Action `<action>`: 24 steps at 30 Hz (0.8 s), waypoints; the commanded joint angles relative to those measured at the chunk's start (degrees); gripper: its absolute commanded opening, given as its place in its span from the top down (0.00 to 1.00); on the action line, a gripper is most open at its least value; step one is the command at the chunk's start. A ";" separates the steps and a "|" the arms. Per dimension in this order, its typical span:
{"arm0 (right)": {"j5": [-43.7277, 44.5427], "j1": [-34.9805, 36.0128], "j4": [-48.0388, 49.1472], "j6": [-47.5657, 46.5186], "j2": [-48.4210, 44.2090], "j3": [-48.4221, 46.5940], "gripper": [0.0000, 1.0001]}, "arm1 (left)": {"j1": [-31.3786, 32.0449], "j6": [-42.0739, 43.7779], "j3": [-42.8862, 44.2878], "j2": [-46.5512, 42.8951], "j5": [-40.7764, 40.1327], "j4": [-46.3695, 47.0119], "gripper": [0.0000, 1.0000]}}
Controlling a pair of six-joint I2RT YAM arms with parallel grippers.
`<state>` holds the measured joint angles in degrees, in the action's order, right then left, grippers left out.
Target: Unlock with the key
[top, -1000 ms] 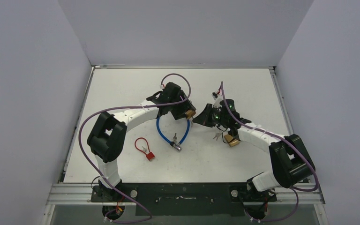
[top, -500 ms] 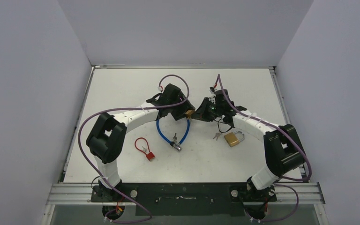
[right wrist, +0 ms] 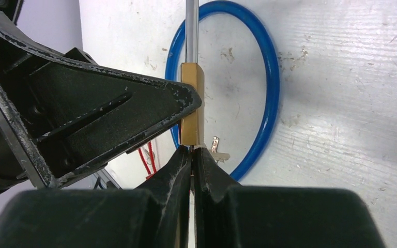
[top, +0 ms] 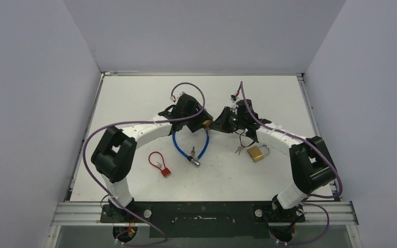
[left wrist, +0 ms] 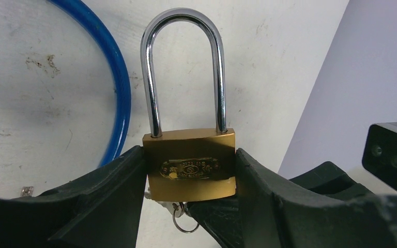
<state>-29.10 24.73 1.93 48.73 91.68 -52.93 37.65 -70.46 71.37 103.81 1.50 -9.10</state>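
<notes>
A brass padlock point(left wrist: 190, 164) with a steel shackle point(left wrist: 183, 67) seated in its body is clamped by its sides in my left gripper point(left wrist: 190, 155), held above the table point(top: 134, 98). My right gripper point(right wrist: 192, 152) is shut on the key point(right wrist: 192, 155), its tips pressed against the underside of the padlock point(right wrist: 191, 103). The key's blade is hidden between my fingers and the lock. A key ring point(left wrist: 184, 219) and a spare key point(right wrist: 217, 152) dangle under the lock. From above, both grippers point(top: 202, 124) point(top: 218, 125) meet mid-table.
A blue cable lock point(top: 191, 147) lies just below the held padlock. To the left of it lies a red cable lock point(top: 159, 164). A second brass padlock point(top: 257, 152) and loose keys point(top: 239, 150) lie under the right forearm. Walls enclose three sides.
The right arm has swung back and left, uncovering the second padlock, and its gripper has closed up to the held padlock. The left gripper and padlock shifted slightly back-left.
</notes>
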 commanded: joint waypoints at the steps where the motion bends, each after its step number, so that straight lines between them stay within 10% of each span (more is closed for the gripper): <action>1: 2.86 -1.00 12.54 -1.33 -3.55 0.68 0.95 | 1.58 -3.65 -2.42 -7.19 5.18 10.37 1.00; 12: -1.12 -1.09 19.03 -11.16 -18.91 11.68 0.51 | 2.08 6.48 -8.59 -13.63 -7.38 21.23 1.00; 24: 1.11 2.65 14.32 -13.75 -19.31 10.22 0.52 | 2.15 7.27 -10.67 -16.68 -7.80 24.80 1.00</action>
<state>-29.63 25.08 15.73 36.93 71.00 -41.21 39.92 -63.79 60.20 90.94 -5.96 7.35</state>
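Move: The right hand is still shut on the key at the padlock's keyhole end; the padlock body, gripped by the left hand, lies about 3 cm to its left, 2 cm ahead and about level. The key is some 3 cm right of the left hand and 2 cm back. Roughly 12 cm below the right hand are the blue cable lock's metal barrel, 9 cm back and 8 cm left, and the loose keys, 3 cm back and 12 cm right. Upward with both hands: the right fingers open about halfway and let go of the key while that hand climbs roughly 9 cm, drawing back and a little right, away from the padlock, its fingertips tilting up some 30 degrees. The left hand keeps its grip on the padlock body and lifts it about 7 cm, its fingers tilting up too. ##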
